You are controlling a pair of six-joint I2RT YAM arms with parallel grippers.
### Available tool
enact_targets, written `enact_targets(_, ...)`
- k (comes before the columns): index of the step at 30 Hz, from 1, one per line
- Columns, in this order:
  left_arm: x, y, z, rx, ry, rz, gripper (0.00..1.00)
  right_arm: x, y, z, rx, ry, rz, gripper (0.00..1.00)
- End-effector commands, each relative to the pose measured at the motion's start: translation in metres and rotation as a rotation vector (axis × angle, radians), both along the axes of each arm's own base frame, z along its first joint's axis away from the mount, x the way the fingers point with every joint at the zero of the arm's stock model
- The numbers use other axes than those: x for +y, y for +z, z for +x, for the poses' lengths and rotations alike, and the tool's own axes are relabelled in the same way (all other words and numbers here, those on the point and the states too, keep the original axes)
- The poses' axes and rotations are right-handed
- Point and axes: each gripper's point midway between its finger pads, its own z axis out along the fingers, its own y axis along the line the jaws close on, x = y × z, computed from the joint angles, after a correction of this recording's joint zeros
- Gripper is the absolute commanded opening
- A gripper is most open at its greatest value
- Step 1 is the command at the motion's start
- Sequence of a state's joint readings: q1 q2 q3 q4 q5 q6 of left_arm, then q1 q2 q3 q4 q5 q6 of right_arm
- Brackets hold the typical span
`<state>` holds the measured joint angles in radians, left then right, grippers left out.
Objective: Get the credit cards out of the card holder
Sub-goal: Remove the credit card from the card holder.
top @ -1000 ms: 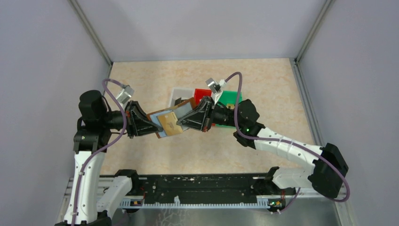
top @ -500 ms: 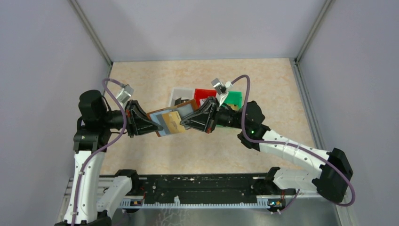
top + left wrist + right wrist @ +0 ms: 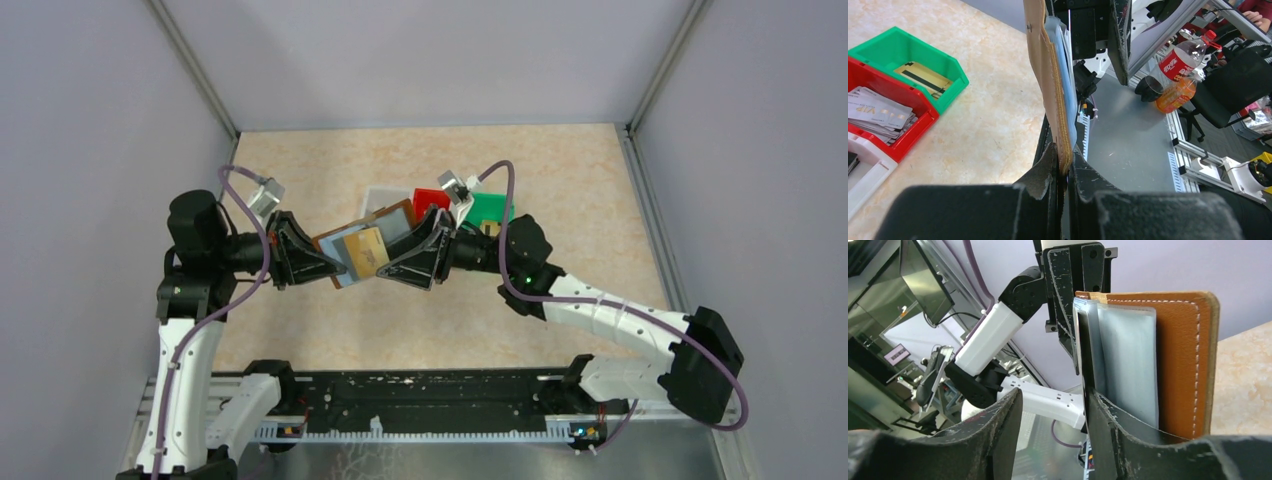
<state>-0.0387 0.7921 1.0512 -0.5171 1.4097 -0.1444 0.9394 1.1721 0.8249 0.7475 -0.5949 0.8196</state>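
Observation:
The brown card holder [image 3: 398,215] hangs open in the air over the table's middle, and my left gripper [image 3: 332,267] is shut on its left edge. In the left wrist view the card holder [image 3: 1048,75] stands edge-on, pinched at my left gripper [image 3: 1064,169]. A gold card [image 3: 368,251] sits among its bluish sleeves [image 3: 1128,365]. My right gripper [image 3: 392,268] is open at the holder's right side. In the right wrist view the right gripper [image 3: 1054,395] has nothing in its gap; one of its fingers [image 3: 1108,425] rests against the sleeves beside a dark card edge [image 3: 1082,347].
Behind the holder stand a white bin [image 3: 377,197], a red bin [image 3: 430,198] and a green bin [image 3: 492,207]. The red bin [image 3: 923,120] holds silvery cards [image 3: 878,112]; the green bin [image 3: 955,75] holds a gold card [image 3: 924,76]. Grey walls enclose the table.
My right gripper was shut at the gold card and has now opened. The holder and the card have hardly moved; the left grip is unchanged.

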Motion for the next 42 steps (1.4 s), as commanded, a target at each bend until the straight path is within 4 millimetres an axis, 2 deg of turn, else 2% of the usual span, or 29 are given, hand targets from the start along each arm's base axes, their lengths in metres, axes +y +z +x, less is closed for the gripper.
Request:
enact_targets(1, 0.0, 0.004, 0.001, -0.043, 0.001, 0.0, 0.0, 0.005, 0.021, -0.005, -0.04, 0.023, 0.038, 0.46)
enact_targets(6, 0.001, 0.006, 0.0, -0.048, 0.001, 0.0, 0.0, 0.011, 0.026, -0.001, -0.037, 0.023, 0.022, 0.3)
enact_targets(10, 0.001, 0.006, 0.001, -0.049, 0.002, 0.0, 0.0, 0.007, 0.026, -0.001, -0.038, 0.001, 0.015, 0.01)
enact_targets(25, 0.0, 0.008, 0.001, -0.053, -0.003, -0.003, 0.0, -0.031, 0.026, 0.006, -0.043, -0.092, 0.013, 0.0)
enact_targets(28, 0.0, 0.009, 0.001, -0.059, -0.004, -0.003, 0.0, -0.051, 0.027, 0.019, -0.029, -0.157, 0.006, 0.0)
enact_targets(33, 0.0, 0.009, 0.0, -0.061, -0.009, -0.004, 0.0, -0.098, 0.028, 0.051, 0.023, -0.32, -0.003, 0.0)
enact_targets(37, 0.0, 0.009, 0.0, -0.06, -0.011, -0.005, 0.0, -0.123, 0.007, 0.075, 0.098, -0.434, -0.076, 0.0)
enact_targets(39, 0.0, 0.009, 0.0, -0.058, -0.009, -0.004, 0.0, -0.135, -0.013, 0.092, 0.167, -0.492, -0.121, 0.0)
enact_targets(42, 0.0, 0.009, -0.001, -0.062, -0.011, -0.004, 0.0, -0.154, -0.054, 0.123, 0.282, -0.605, -0.217, 0.0)
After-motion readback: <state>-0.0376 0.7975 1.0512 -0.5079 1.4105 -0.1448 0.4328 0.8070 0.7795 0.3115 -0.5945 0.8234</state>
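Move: The gold credit card, partly out of its slot, has its middle about 3 cm left and 2 cm ahead of the right hand, nearly level with it, its lower edge already between the open fingers. The card holder's middle is some 3 cm left and 4 cm ahead. Far below, by about 36 cm, and roughly 28 cm ahead stand the red bin, 8 cm right, and the green bin, 20 cm right. From the left hand the card is 5 cm right, 2 cm ahead. Shut the right gripper on the gold card while nosing about 1 cm left and forward, then draw it off to the right, slowly at first and then fast, some 15 cm, swinging forward about 8 cm towards the green bin and turning the wrist clockwise nearly 30 degrees. Keep the left gripper still, pinching the holder's lower left corner. ##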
